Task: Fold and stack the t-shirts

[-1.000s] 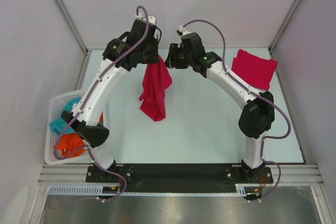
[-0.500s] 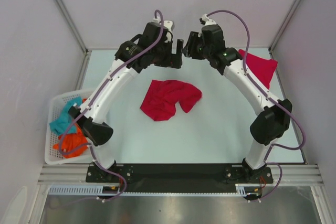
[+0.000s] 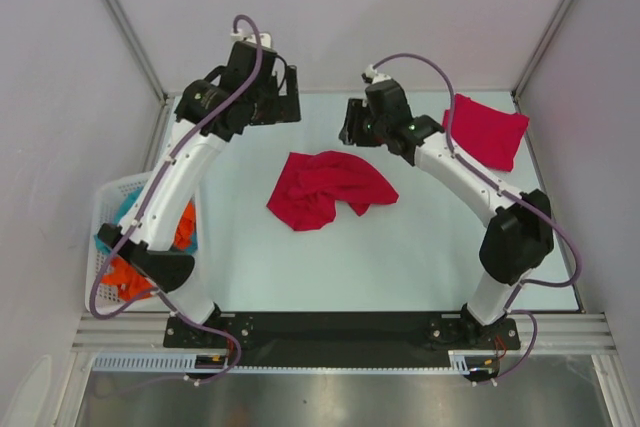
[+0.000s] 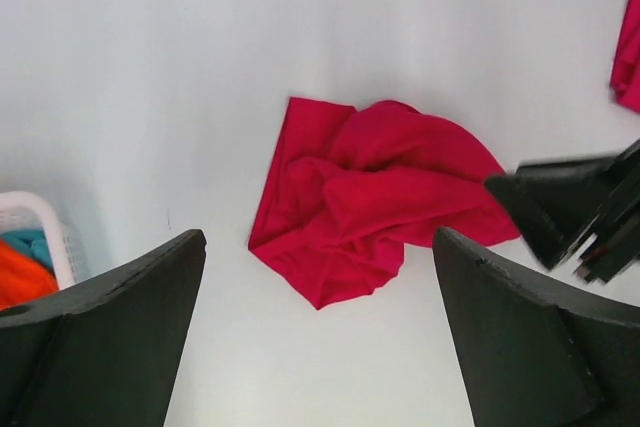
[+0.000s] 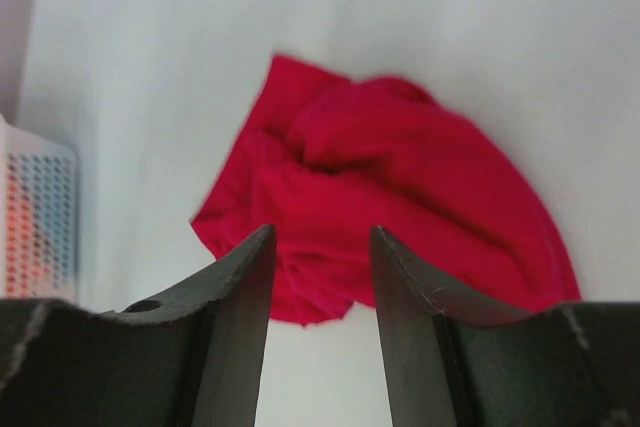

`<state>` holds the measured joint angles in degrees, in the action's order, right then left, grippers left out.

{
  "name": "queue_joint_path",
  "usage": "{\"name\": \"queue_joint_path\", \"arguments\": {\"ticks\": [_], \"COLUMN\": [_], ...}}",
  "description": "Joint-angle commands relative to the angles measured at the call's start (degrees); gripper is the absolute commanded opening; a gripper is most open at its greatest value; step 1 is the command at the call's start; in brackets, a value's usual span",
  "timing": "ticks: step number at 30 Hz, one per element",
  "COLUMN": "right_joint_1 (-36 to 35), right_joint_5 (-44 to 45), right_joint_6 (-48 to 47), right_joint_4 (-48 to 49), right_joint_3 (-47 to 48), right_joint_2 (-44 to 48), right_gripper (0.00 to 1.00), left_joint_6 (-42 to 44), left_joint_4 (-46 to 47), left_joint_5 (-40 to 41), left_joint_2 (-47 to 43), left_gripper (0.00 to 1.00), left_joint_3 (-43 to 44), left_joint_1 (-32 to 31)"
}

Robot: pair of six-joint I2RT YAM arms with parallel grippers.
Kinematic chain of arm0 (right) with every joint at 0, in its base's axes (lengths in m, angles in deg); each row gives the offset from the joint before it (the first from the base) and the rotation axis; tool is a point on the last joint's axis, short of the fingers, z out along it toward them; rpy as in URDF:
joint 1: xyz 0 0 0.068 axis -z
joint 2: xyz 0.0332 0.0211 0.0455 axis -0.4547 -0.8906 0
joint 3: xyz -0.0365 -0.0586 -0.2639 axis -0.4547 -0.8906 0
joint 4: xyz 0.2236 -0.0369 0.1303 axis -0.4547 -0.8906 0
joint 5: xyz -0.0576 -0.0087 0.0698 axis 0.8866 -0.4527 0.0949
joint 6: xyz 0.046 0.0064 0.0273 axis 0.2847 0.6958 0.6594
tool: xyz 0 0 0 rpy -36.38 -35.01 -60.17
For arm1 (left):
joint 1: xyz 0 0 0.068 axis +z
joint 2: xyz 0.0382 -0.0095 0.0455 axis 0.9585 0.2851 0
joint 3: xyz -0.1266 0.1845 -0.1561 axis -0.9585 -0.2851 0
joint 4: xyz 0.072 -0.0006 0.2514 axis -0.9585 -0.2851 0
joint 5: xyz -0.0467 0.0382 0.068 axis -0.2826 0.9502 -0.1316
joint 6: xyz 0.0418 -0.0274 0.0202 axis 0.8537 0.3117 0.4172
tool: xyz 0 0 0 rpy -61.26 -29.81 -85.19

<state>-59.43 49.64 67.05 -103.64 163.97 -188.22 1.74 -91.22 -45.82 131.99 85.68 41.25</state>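
A crimson t-shirt [image 3: 330,187] lies crumpled in a heap on the middle of the table, and shows in the left wrist view [image 4: 370,197] and the right wrist view [image 5: 400,177]. A second t-shirt [image 3: 485,130] lies folded flat at the back right. My left gripper [image 3: 285,107] hangs open above the table, behind and to the left of the heap, with nothing between its fingers [image 4: 150,297]. My right gripper [image 3: 350,122] hovers behind and to the right of the heap, its jaws apart and empty [image 5: 321,232].
A white perforated basket [image 3: 108,202] stands at the table's left edge with teal and orange cloth [image 3: 122,272] in it. Metal frame posts and grey walls close in the back and sides. The right gripper's fingers [image 4: 560,212] show at the right of the left wrist view.
The left gripper opened and let go of the hanging red t-shirt, which dropped into a heap on the table. Both grippers then drew apart, the left one to the left.
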Motion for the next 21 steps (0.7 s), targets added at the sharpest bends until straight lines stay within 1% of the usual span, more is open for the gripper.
{"name": "queue_joint_path", "arguments": {"ticks": [1, 5, 8, 13, 21], "right_joint_1": [-2.6, -4.7, -5.8, -7.6, -8.6], "right_joint_5": [0.5, 0.5, 0.3, 0.5, 0.0], "right_joint_6": [2.2, 3.9, 4.6, 4.3, 3.1], "right_joint_4": [1.9, 5.0, 5.2, 5.2, 3.2], "right_joint_3": [-9.8, -16.8, -17.7, -15.5, -7.2], "right_joint_2": [4.5, 4.0, 1.1, -3.8, -12.2], "right_gripper": [0.48, 0.48, 0.47, 0.47, 0.47], "left_joint_6": [-2.6, -2.2, -1.9, -1.2, -0.1], "left_joint_4": [0.9, 1.0, 1.6, 3.0, 3.9], "left_joint_5": [1.0, 0.1, -1.1, -1.8, -2.7], "left_joint_2": [-4.2, -4.6, -5.2, -7.5, -9.6], "left_gripper": [1.00, 1.00, 1.00, 1.00, 1.00], "left_joint_3": [-2.1, -2.2, -2.8, -5.8, -7.9], "left_joint_1": [2.0, 2.1, 2.1, 2.1, 2.1]}}
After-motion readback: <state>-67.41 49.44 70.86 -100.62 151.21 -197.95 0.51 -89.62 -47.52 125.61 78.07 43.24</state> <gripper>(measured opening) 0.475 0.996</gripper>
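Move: Below and a little nearer the base than the right hand lies the loosely spread red t-shirt, its middle about 3 cm back, 5 cm left and some 23 cm down. From that hand the folded red stack sits some 20 cm ahead and 38 cm right, the basket about 21 cm back and 47 cm left. From the left hand the t-shirt's middle is about 2 cm ahead, 9 cm right and 34 cm below. Dropping quickly, the right hand sinks about 16 cm towards the near-middle edge of the spread t-shirt, drawing back some 7 cm at first, then easing left about 4 cm late in the descent. Its wrist tips further down by nearly 20 degrees while the fingers stay half open and empty. The left hand, wide open, drifts slightly left and back. ##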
